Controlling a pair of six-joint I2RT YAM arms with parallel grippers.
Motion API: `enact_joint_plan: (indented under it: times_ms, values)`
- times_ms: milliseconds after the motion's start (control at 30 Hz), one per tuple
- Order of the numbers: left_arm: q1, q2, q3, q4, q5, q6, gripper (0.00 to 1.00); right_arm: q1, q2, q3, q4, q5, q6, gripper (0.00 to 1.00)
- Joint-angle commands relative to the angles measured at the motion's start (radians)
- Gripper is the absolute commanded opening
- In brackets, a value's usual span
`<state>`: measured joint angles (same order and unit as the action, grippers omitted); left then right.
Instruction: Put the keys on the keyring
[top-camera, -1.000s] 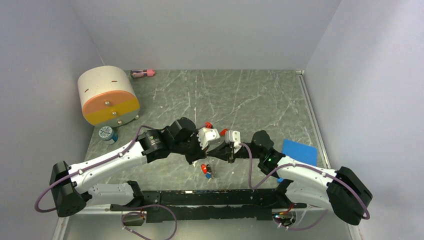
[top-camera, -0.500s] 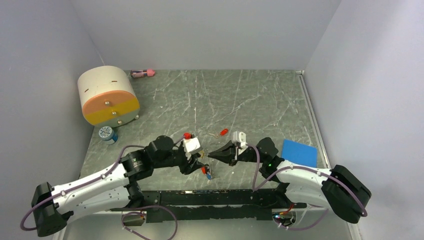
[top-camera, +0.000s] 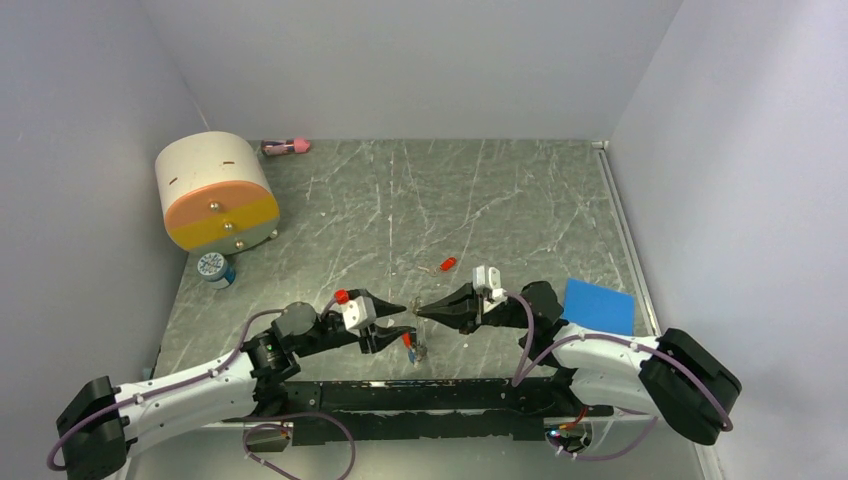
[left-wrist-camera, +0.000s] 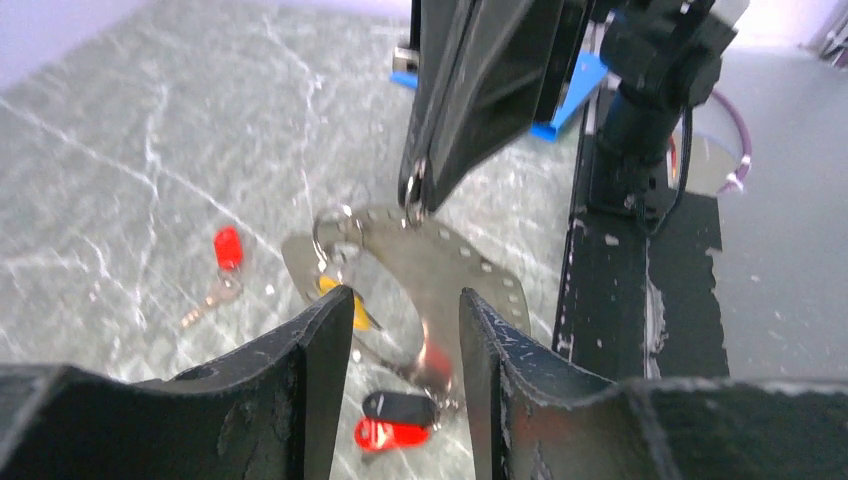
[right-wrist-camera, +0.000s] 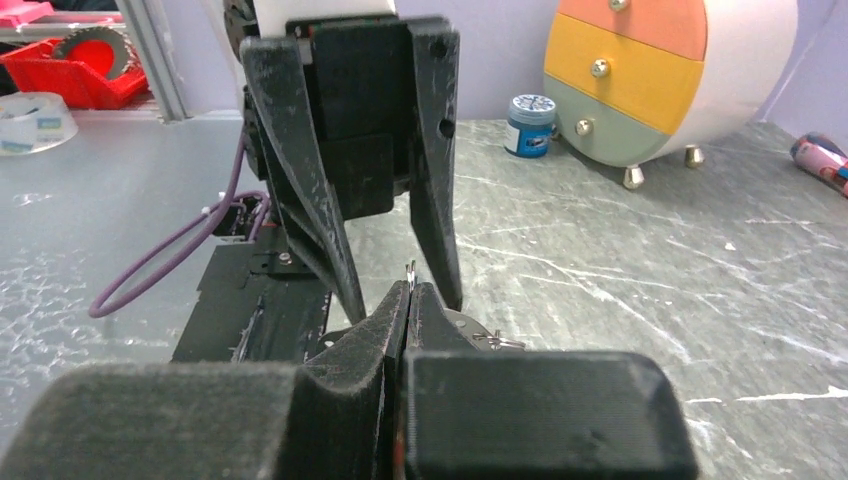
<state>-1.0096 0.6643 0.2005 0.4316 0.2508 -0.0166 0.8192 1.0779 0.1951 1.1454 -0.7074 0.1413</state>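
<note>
My right gripper (top-camera: 420, 308) is shut on the keyring's thin wire ring (right-wrist-camera: 410, 268), which pokes out between its fingertips. The pale toothed plate (left-wrist-camera: 440, 275) of the keyring hangs below those tips. My left gripper (left-wrist-camera: 405, 300) faces it from the left, open, with nothing between its fingers (right-wrist-camera: 340, 260). The plate shows through the gap just ahead of them. One red-headed key (top-camera: 447, 265) lies alone on the table (left-wrist-camera: 227, 250). A red tag and a dark tag (left-wrist-camera: 400, 420) lie under the plate, in the top view a small cluster (top-camera: 411, 345). Something yellow (left-wrist-camera: 347, 308) sits by the ring.
A cream-and-orange drum (top-camera: 215, 190) stands at the back left with a small blue-lidded jar (top-camera: 215, 268) in front of it. A pink tube (top-camera: 285, 147) lies at the back wall. A blue pad (top-camera: 598, 305) lies behind my right arm. The black base rail (top-camera: 420, 395) runs along the near edge.
My left gripper has gone from shut to open and turned, its fingers still near the right gripper. The right gripper, still shut on the keyring, has shifted slightly nearer.
</note>
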Motion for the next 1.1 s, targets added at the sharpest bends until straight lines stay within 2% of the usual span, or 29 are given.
enact_joint_plan:
  times_ms: [0, 100, 400, 633, 867, 1067]
  values:
    - [-0.003, 0.011, 0.019, 0.214, 0.049, 0.054, 0.48, 0.006, -0.033, 0.018, 0.060, -0.056, -0.019, 0.00]
    - [-0.003, 0.028, 0.018, 0.259, 0.077, 0.066, 0.47, 0.006, -0.039, 0.019, 0.041, -0.058, -0.030, 0.00]
    - [-0.003, 0.054, 0.048, 0.240, 0.121, 0.086, 0.31, 0.008, -0.008, 0.028, 0.082, -0.091, -0.012, 0.00]
    - [-0.003, 0.048, 0.061, 0.218, 0.126, 0.087, 0.29, 0.008, -0.007, 0.029, 0.084, -0.089, -0.009, 0.00]
    - [-0.003, 0.065, 0.099, 0.133, 0.150, 0.121, 0.03, 0.011, -0.020, 0.032, 0.062, -0.085, -0.011, 0.00]
    - [-0.003, 0.070, 0.142, 0.043, 0.145, 0.140, 0.03, 0.011, -0.025, 0.031, 0.055, -0.070, -0.012, 0.00]
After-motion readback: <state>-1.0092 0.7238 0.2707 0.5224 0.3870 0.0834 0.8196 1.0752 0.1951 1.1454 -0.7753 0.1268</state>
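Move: Some 2 cm to the left hand's right and 4 cm above it, level fore and aft, is the small metal ring held in the right fingertips, about 1 cm left of the right hand. From the left hand, the keyring disc hangs with its middle about 3 cm right, 2 cm below and level fore and aft; a cluster of tags is roughly 1 cm right and 6 cm below, also level. The loose red tag lies on the table some 17 cm ahead, 9 cm right. Rising about 4 cm, most of it early on, the left hand edges 1–2 cm right and a little back to the metal ring at the right fingertips, rolling some 10 degrees. Its half-open fingers then narrow in stages and shut, pinching the ring. The right hand keeps its own pinch, drawing back about 1 cm before holding still. ##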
